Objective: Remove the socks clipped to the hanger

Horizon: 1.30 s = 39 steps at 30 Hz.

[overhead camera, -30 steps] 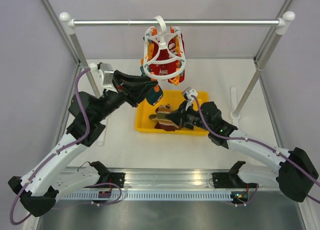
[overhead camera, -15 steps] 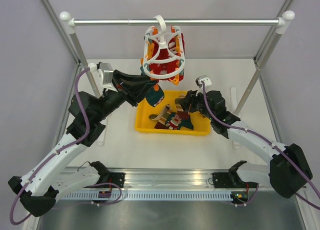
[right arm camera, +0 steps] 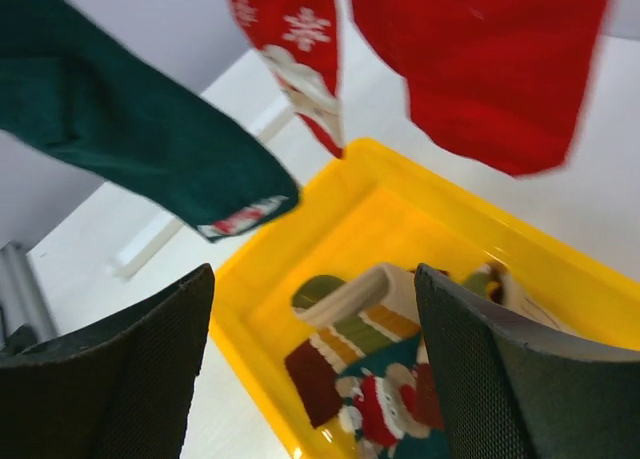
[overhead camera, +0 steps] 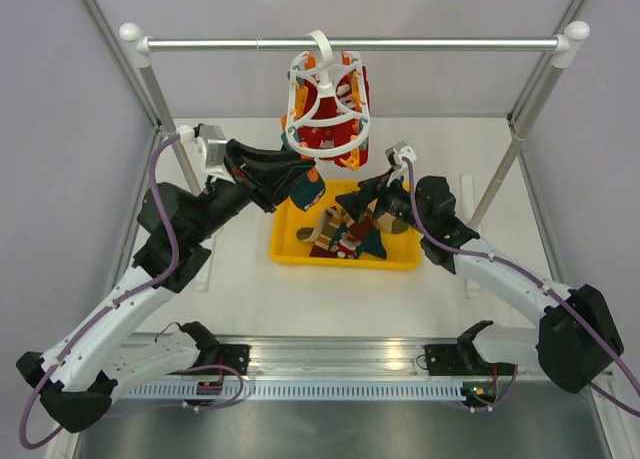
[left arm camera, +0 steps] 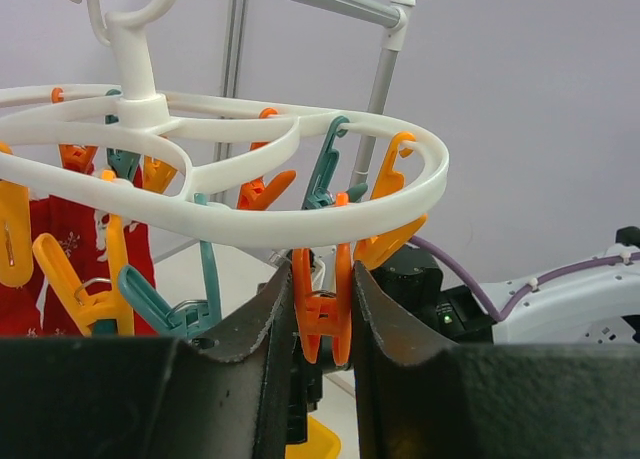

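The white hanger (overhead camera: 322,87) hangs by its hook from the rail, with red socks (overhead camera: 338,119) still clipped under it. In the left wrist view its ring (left arm camera: 250,214) carries orange and teal pegs. My left gripper (left arm camera: 322,279) is shut on an orange peg (left arm camera: 322,314), squeezing its handles. My right gripper (right arm camera: 315,309) is open with nothing between its fingers, and hovers over the yellow tray (right arm camera: 300,229). A red sock (right arm camera: 480,69) and a dark teal sock (right arm camera: 130,129) hang above it. Striped and festive socks (right arm camera: 380,379) lie loose in the tray.
A metal rail (overhead camera: 400,45) with white end knobs spans the back on two slanted posts, the right one (overhead camera: 500,179) close to my right arm. The yellow tray (overhead camera: 400,259) sits mid-table under the hanger. Grey walls close in both sides.
My right gripper has opened, left a sock in the tray and moved toward the hanger. The left gripper has stayed on its peg.
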Each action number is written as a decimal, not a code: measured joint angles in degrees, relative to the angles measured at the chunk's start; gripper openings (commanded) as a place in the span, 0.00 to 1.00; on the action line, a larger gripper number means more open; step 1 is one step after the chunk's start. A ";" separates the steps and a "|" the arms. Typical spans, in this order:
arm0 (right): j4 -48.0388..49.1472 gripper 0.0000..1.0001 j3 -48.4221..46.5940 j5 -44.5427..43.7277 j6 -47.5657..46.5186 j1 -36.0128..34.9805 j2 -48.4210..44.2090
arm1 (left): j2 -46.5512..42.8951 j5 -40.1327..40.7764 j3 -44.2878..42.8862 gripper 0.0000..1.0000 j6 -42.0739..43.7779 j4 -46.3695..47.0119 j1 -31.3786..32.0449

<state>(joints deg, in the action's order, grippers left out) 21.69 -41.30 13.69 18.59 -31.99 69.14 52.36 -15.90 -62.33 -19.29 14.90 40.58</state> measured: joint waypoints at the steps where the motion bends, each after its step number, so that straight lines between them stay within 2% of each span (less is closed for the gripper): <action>1: 0.96 0.85 -0.66 1.55 0.00 -0.11 0.50 | 0.02 -0.02 0.00 0.02 -0.11 0.00 0.00; 9: 6.60 0.88 -12.37 11.56 -0.44 -3.37 11.30 | 0.61 -0.04 0.00 0.02 -0.87 -0.24 0.00; 15: 8.24 0.88 -16.72 16.02 -0.17 -4.81 17.42 | 1.53 -0.09 -0.35 0.02 -1.05 -0.37 0.00; 18: 8.72 0.82 -16.96 17.03 0.28 -5.38 18.73 | 1.97 -0.09 -0.61 0.02 -1.09 -0.68 0.00; 20: 9.20 0.73 -16.94 17.57 0.90 -5.64 19.06 | 2.23 -0.11 -0.68 0.02 -1.18 -0.72 0.00; 21: 9.66 0.61 -16.90 17.77 1.38 -5.75 19.06 | 2.36 -0.11 -0.72 0.02 -1.31 -0.83 0.00; 22: 10.69 0.54 -16.76 17.94 1.73 -5.79 19.04 | 2.49 -0.11 -0.74 0.02 -1.46 -0.87 0.00; 23: 12.26 0.40 -16.35 18.14 3.04 -5.90 19.04 | 2.64 -0.11 -0.76 0.02 -1.57 -0.96 0.00; 24: 12.52 0.40 -16.22 18.18 3.23 -5.90 18.99 | 2.78 -0.11 -0.79 0.02 -1.73 -1.05 0.00; 25: 13.94 0.29 -15.52 18.23 4.20 -5.92 18.93 | 2.93 -0.09 -0.79 0.02 -1.88 -1.07 0.00; 29: 18.05 0.07 -11.32 18.36 6.78 -6.12 17.97 | 3.52 0.00 -0.85 0.02 -2.40 -1.09 0.00; 31: 19.58 0.01 -9.01 17.81 8.24 -6.27 17.22 | 3.82 0.22 -0.87 0.03 -2.71 -1.09 0.00; 35: 21.64 0.01 -5.07 16.24 9.90 -6.82 14.78 | 4.79 0.42 -1.16 0.08 -3.17 -1.14 0.02; 37: 22.12 0.01 -3.45 15.69 10.27 -6.95 13.20 | 5.20 0.42 -1.16 0.15 -3.23 -1.16 0.02; 39: 22.12 0.01 -2.32 15.08 10.43 -7.19 11.61 | 5.51 0.42 -1.16 0.35 -3.26 -1.25 0.02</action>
<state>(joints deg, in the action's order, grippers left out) 43.81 -43.62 28.77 29.02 -39.18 80.75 57.87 -15.49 -63.48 -22.55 13.65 40.60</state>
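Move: The foot of the dangling green sock is about 11 cm to the right hand's left, a centimetre back and some 5 cm above the open fingers. The yellow bin's middle lies roughly 18 cm below that hand and 2 cm to its left, neither ahead nor back. The red sock hangs about 10 cm ahead, 4 cm left and 10 cm up. The left fingers already hold the orange clip; from them the green foot is some 15 cm down, 2 cm back and 3 cm right. The right fingers shut on the lower part of the green sock after the hand sweeps about 11 cm left and some 4 cm up, turning counter-clockwise; then they draw it back about 3 cm and slightly right. Meanwhile the left hand keeps its pinch on the orange clip and eases forward, right and down, 4 cm in all, tipping slightly. ##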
